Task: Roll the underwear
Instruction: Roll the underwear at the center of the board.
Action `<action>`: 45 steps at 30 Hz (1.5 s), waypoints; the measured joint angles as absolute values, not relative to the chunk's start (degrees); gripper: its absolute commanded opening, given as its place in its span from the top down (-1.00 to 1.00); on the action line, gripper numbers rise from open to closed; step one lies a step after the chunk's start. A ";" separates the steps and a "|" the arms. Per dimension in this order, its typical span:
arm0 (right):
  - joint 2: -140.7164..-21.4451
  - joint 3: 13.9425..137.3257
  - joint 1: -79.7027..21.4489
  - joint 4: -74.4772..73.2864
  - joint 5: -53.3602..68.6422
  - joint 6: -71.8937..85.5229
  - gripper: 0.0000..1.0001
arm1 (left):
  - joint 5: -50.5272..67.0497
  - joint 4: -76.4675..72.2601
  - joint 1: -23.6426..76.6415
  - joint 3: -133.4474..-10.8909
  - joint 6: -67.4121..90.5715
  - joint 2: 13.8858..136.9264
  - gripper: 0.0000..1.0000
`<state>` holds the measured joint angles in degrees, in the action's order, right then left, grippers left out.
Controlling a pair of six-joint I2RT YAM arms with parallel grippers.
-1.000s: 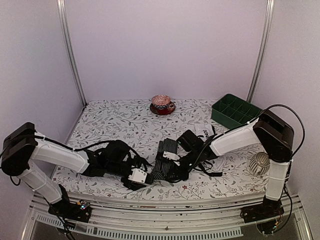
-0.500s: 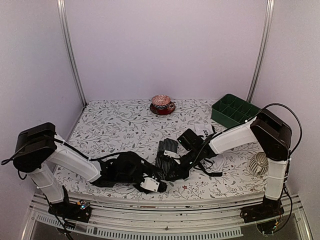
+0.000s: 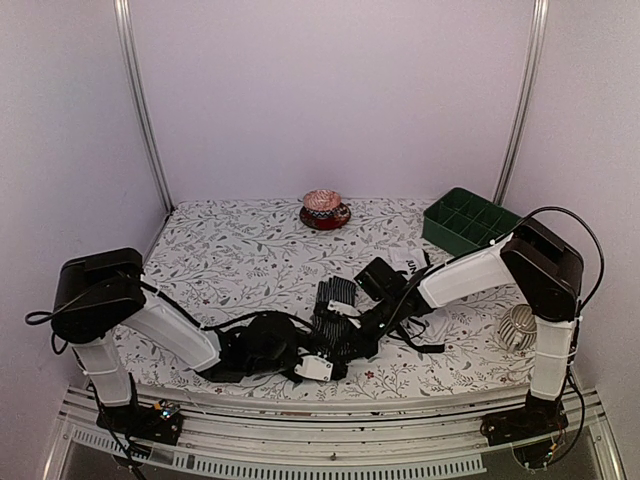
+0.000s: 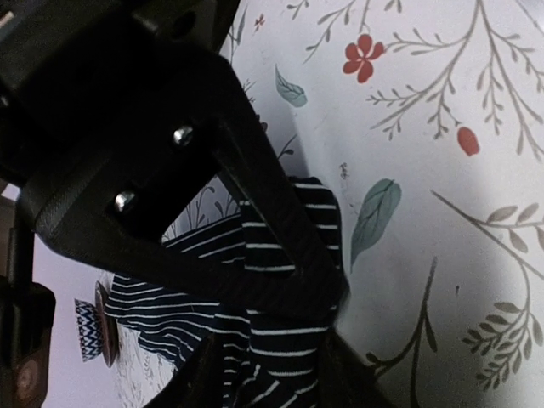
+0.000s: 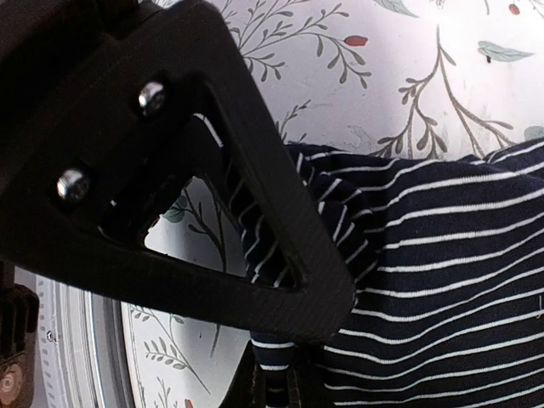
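Observation:
The black striped underwear (image 3: 335, 302) lies bunched near the table's front edge, between both arms. My left gripper (image 3: 322, 362) sits at its near end. In the left wrist view a fold of the striped underwear (image 4: 183, 293) fills the gap of the left gripper (image 4: 280, 340), with both fingers against the cloth. My right gripper (image 3: 347, 343) meets the same garment from the right. In the right wrist view the right gripper (image 5: 293, 361) is shut on an edge of the striped underwear (image 5: 442, 255). The white underwear (image 3: 410, 263) lies behind the right forearm, mostly hidden.
A green compartment tray (image 3: 470, 220) stands at the back right. A red bowl (image 3: 324, 212) sits at the back centre. A white ribbed ball (image 3: 518, 326) rests by the right arm's base. The floral tablecloth (image 3: 230, 250) covers the table.
My left arm has slid right along the front edge to the striped underwear's near end, and its jaws have narrowed round the cloth. The right arm has barely moved.

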<state>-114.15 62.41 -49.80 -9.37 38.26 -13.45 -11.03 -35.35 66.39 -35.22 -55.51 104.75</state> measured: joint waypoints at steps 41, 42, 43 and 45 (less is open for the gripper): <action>-59.35 32.34 -64.93 14.44 -12.08 -18.20 -0.71 | 22.33 20.64 55.05 -70.85 -42.65 115.28 1.00; -59.70 31.83 -66.83 15.49 -12.69 -19.68 -0.71 | 23.88 22.02 54.43 -71.94 -42.57 116.01 1.00; -60.16 31.48 -68.31 16.40 -13.10 -21.04 -0.71 | 25.02 23.11 53.93 -72.84 -42.48 116.62 1.00; -62.00 30.98 -71.79 18.41 -13.78 -24.69 -0.71 | 28.62 25.54 52.62 -74.87 -42.28 118.17 1.00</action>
<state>-62.00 30.98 -71.79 18.41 -13.78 -24.69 28.62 25.54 52.62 -74.87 -42.28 118.17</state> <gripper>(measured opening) 0.855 0.069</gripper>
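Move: The underwear runs forward as a narrow strip, its middle about 10 cm ahead of the left hand, 1 cm right and 1 cm down; its folded near edge already passes between that hand's half-open fingers. The right hand still pinches the same edge a few centimetres to the right; the strip's middle is roughly 9 cm ahead of it, 2 cm left. The white printed cloth lies some 17 cm ahead and 17 cm right of the left hand. The left fingers sink a centimetre and shut on the underwear's near edge, then keep the pinch while that wrist rolls the hand's top forward by some 50 degrees, easing 2 cm to the right. The right hand lets go of the edge, opens wide and lifts about 20 cm, swinging right and a little forward, then back, its wrist tipping up. ##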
